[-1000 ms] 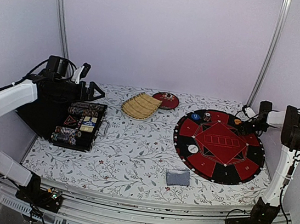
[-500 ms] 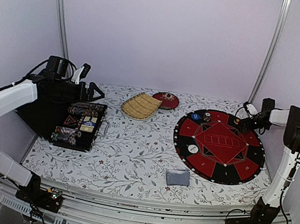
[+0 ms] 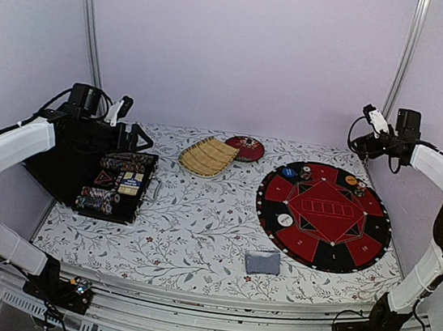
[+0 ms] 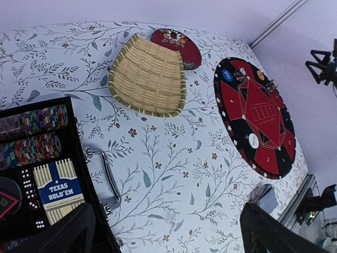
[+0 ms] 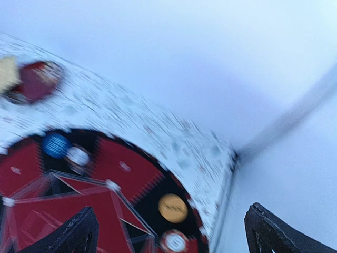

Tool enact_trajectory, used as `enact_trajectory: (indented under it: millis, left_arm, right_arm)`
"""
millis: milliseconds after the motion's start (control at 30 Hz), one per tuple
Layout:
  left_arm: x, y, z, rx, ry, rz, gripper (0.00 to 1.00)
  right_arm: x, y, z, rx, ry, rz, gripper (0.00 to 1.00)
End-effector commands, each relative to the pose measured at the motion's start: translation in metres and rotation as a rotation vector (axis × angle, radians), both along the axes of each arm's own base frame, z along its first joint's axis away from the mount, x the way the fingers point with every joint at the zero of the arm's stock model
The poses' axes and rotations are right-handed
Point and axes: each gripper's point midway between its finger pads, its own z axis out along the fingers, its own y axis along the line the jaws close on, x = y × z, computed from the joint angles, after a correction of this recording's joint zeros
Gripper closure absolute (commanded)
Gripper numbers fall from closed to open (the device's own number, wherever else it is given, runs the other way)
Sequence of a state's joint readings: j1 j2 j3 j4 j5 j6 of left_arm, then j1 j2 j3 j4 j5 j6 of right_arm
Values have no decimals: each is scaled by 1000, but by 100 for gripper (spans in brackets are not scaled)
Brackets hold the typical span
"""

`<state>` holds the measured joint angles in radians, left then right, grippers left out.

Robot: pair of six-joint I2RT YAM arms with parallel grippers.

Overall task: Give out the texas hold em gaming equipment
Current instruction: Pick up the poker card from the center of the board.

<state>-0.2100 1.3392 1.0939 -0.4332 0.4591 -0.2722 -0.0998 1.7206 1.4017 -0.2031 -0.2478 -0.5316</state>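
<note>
Poker chips lie along the far edge of the round red-and-black mat (image 3: 323, 216): a blue chip (image 3: 288, 173), an orange chip (image 3: 351, 181) and a red-white chip (image 3: 359, 191). The white button (image 3: 285, 220) rests on the mat's left side. In front of the mat lies the grey-blue card deck (image 3: 262, 261). My right gripper (image 3: 363, 129) hangs open and empty high above the mat's far right; its blurred wrist view shows the orange chip (image 5: 172, 207) below. My left gripper (image 3: 131, 136) is open and empty over the black case (image 3: 117, 183), which holds rows of chips (image 4: 37, 132).
A woven bamboo tray (image 3: 208, 156) and a round red dish (image 3: 245, 147) sit at the back centre. The case's metal handle (image 4: 102, 176) points toward the table's middle. White walls and two metal posts close in the back corners.
My right gripper has lifted from the mat's far right edge, by the orange chip, to high near the back right post. The left arm has hardly moved.
</note>
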Motion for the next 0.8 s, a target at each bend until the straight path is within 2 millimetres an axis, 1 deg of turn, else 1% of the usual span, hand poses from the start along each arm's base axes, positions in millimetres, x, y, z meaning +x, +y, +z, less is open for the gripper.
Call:
enact_trajectory:
  millis: [0, 67, 100, 167, 267, 333, 400, 467, 533, 600, 667, 767]
  left_arm:
    - [2, 9, 12, 46, -31, 32, 2]
    - [1, 8, 12, 65, -32, 36, 2]
    - [0, 8, 11, 79, -34, 38, 2]
    - [-1, 7, 8, 114, -34, 42, 2]
    - [-4, 5, 0, 195, -24, 50, 2]
    - [-9, -3, -8, 249, -11, 15, 2]
    - [-19, -21, -14, 291, -17, -71, 2]
    - [-34, -48, -21, 333, -44, -199, 2]
    - [-52, -75, -27, 369, -86, -331, 2]
    - [-68, -102, -32, 382, -140, -449, 2]
    - [-82, -129, -36, 362, -206, -557, 2]
    - [-109, -181, -45, 309, -312, -759, 2]
  right_arm:
    - [-51, 115, 76, 127, -130, 343, 1]
    - [-76, 154, 94, 168, -155, 454, 1]
    - [-89, 171, 100, 175, -164, 498, 1]
    - [-109, 201, 107, 183, -167, 557, 1]
    - [-134, 234, 105, 202, -121, 624, 1]
    - [-150, 253, 94, 198, -64, 675, 1]
    - [-165, 269, 74, 161, 5, 719, 1]
    - [-179, 280, 55, 136, 71, 781, 1]
    - [-187, 285, 43, 174, 133, 803, 1]
    - [-192, 288, 31, 249, 228, 774, 0]
    - [-196, 285, 23, 299, 296, 724, 0]
    - [-193, 275, 16, 356, 313, 610, 0]
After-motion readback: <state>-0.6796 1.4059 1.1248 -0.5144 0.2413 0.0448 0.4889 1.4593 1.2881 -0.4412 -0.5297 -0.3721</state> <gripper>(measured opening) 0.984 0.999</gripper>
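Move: The poker card deck on the open cloth lies about 36 cm to the right of my left hand and some 15 cm back, roughly 20 cm lower. From it the chip case is about 13 cm left and 2 cm ahead, the bamboo basket some 22 cm ahead and 14 cm right. From my right hand the deck is about 31 cm back and 29 cm left; the white button is 17 cm back and 22 cm left, the red mat's centre 13 cm back and 8 cm left, all some 21 cm below. My right hand leaves the far right chips and sweeps left almost 30 cm and back nearly 20 cm towards the card deck, arching up and then sinking again, turning counter-clockwise some 40 degrees. A little later I swing my left hand away from the case, right and back, turning clockwise and rolling its left side up, also closing on the deck. Both grippers stay open and empty. ##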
